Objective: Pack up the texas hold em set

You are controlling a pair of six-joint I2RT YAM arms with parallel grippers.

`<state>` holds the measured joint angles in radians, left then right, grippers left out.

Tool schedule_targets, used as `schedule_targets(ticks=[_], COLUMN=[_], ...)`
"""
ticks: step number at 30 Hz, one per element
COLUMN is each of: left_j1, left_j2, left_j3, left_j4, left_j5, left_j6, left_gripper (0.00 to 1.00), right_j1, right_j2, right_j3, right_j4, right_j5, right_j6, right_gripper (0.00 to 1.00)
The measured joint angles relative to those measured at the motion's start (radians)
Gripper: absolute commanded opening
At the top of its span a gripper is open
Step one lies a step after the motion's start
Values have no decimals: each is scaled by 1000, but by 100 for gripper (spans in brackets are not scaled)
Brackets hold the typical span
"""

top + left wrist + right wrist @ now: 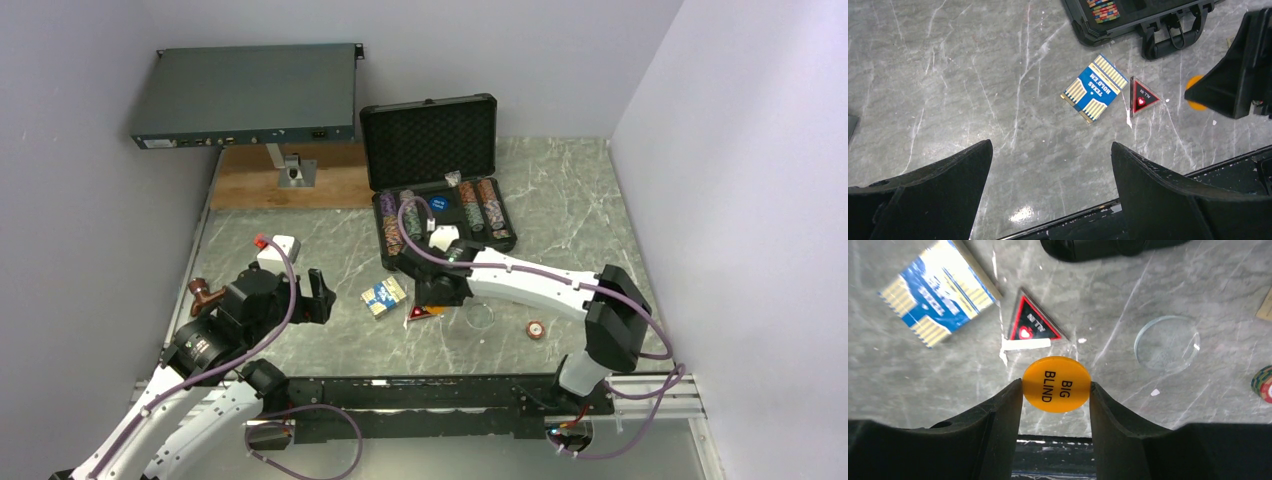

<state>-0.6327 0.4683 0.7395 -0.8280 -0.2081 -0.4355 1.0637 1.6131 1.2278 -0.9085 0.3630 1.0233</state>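
Observation:
The black briefcase (430,135) of the texas hold em set stands open at the back, with rows of striped chips (480,205) in its base. My right gripper (1056,386) is shut on the orange "BIG BLIND" button (1056,377), pinching its edges between both fingertips just in front of the case. A red triangle (1032,322) and a blue card deck (938,292) lie on the table beside it. My left gripper (1052,150) hangs open over bare table left of the deck (1094,88), holding nothing.
A clear round disc (1166,343) and a small stack of striped chips (536,329) lie right of the right gripper. A large grey electronics box (245,95) stands on a wooden board (290,180) at the back left. A copper fitting (205,293) sits by the left arm.

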Motion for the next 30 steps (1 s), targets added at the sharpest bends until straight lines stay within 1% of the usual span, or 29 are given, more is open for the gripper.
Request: schedule_targets(ticks=[4,13,17,21,30], left_j1=[0,0,0,0,0], left_j2=[0,-8,-18,-20,-19], left_j3=[0,0,0,0,0], left_j4=[0,0,0,0,0], left_j5=[0,0,0,0,0], left_j6=[0,0,0,0,0], left_gripper=[95,96,96,96,96], right_j1=[-51,-258,-332,-372,-418], right_j2=[-3,0,37,109,251], right_j3=[74,244,314,369,452], right_j4=[-22,-39,-39,-38,-35], right_j5=[5,13,13,6,-31], right_j6=[-38,-173,-236,-288,-360], right_gripper=[39,37,37,37,37])
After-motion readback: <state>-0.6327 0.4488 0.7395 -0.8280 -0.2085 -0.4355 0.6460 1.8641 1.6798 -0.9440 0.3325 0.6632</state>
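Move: The orange BIG BLIND button is already pinched in the right hand. The case's empty front recess lies about 19 cm ahead of that hand, 2 cm to its right and 7 cm below. The blue SMALL BLIND button sits roughly 28 cm straight ahead and the case handle 12 cm ahead, 3 cm right; the ALL IN triangle is 2 cm ahead, 4 cm left. From the left hand the recess is some 18 cm ahead and 26 cm right, 17 cm below. The orange BIG BLIND button, kept pinched by its rim between the right fingertips, is carried quickly about 17 cm forward and a little right, over the handle to the case's front recess. The right hand arcs, rising some 8 cm and then sinking about 4, tilting its fingertips up around 10 degrees and easing half back, its grip unchanged. ##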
